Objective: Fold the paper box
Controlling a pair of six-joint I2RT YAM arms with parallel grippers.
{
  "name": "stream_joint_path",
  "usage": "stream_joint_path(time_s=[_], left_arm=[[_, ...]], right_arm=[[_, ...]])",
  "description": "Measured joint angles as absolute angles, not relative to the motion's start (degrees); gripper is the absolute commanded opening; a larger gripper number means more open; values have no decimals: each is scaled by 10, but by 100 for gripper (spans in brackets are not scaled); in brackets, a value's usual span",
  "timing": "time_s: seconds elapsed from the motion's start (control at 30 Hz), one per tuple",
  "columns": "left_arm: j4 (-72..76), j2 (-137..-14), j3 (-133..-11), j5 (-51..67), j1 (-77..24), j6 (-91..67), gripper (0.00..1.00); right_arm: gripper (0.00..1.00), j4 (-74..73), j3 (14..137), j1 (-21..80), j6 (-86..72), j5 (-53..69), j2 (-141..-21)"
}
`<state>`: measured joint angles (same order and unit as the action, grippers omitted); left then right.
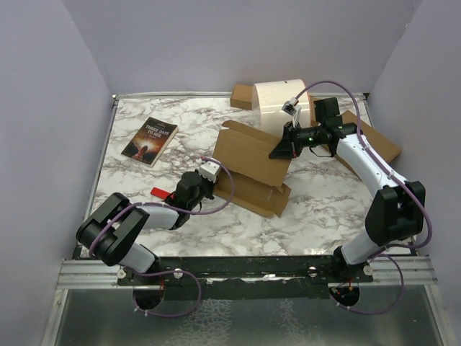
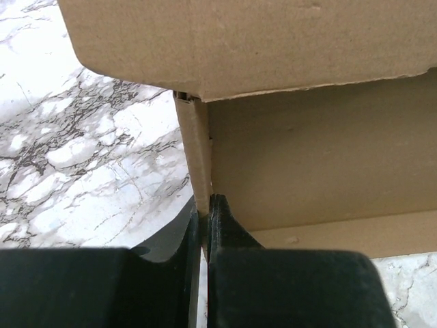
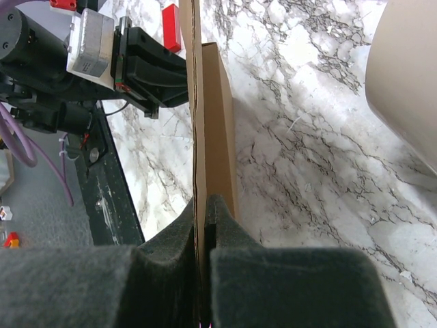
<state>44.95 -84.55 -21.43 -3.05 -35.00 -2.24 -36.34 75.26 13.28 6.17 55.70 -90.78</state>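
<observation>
The paper box (image 1: 248, 162), plain brown cardboard, lies partly folded in the middle of the marble table, with one large panel raised. My left gripper (image 1: 215, 175) is at its near-left corner. In the left wrist view that gripper (image 2: 205, 205) is shut on a narrow upright side flap (image 2: 194, 143), with the box's inner wall (image 2: 307, 157) to the right. My right gripper (image 1: 279, 151) holds the far-right edge of the raised panel. In the right wrist view it (image 3: 203, 205) is shut on the thin panel edge (image 3: 217, 116).
A book (image 1: 150, 140) lies at the back left. A white roll (image 1: 281, 104) and a brown cardboard piece (image 1: 241, 96) stand at the back. Flat cardboard (image 1: 382, 144) lies under the right arm. A small red object (image 1: 158, 193) sits beside the left arm. Grey walls enclose the table.
</observation>
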Motion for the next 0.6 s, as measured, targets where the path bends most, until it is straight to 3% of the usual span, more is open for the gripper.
stream_joint_path(time_s=[0.03,0.13,0.23,0.6], left_arm=[[449,-846,-214,-31,-350,-22,0],[449,-845,-215,-31,-350,-23,20],[443,-841,-215,-32,-350,-27,33],[414,-796,-228,-32,-350,-59,38]], right_arm=[[1,-363,753,133,62,557,-908],[1,-363,753,133,62,557,-908],[1,-362,753,133,62,557,-908],[1,-365,752,133,62,547,-912]])
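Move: The tray's left side wall is already pinched between the left fingers near its near end; its middle is some 3 cm ahead and 2 cm higher. The tray's middle is about 12 cm to the right and 2 cm ahead, the lid panel about 12 cm right, 6 cm ahead and 9 cm up. The red block lies 17 cm left, 2 cm ahead, 7 cm below. From the right hand, the side wall is about 20 cm left, 3 cm ahead, 12 cm down. Straight up, after the fingers first part: the left hand stays put while opening from shut to over a third, ending its pinch on the tray's side wall, then rises about 3 cm beside the wall with barely any tilt, the fingers staying astride the wall. The right hand keeps its grip on the lid panel, sinking about half a centimetre. ##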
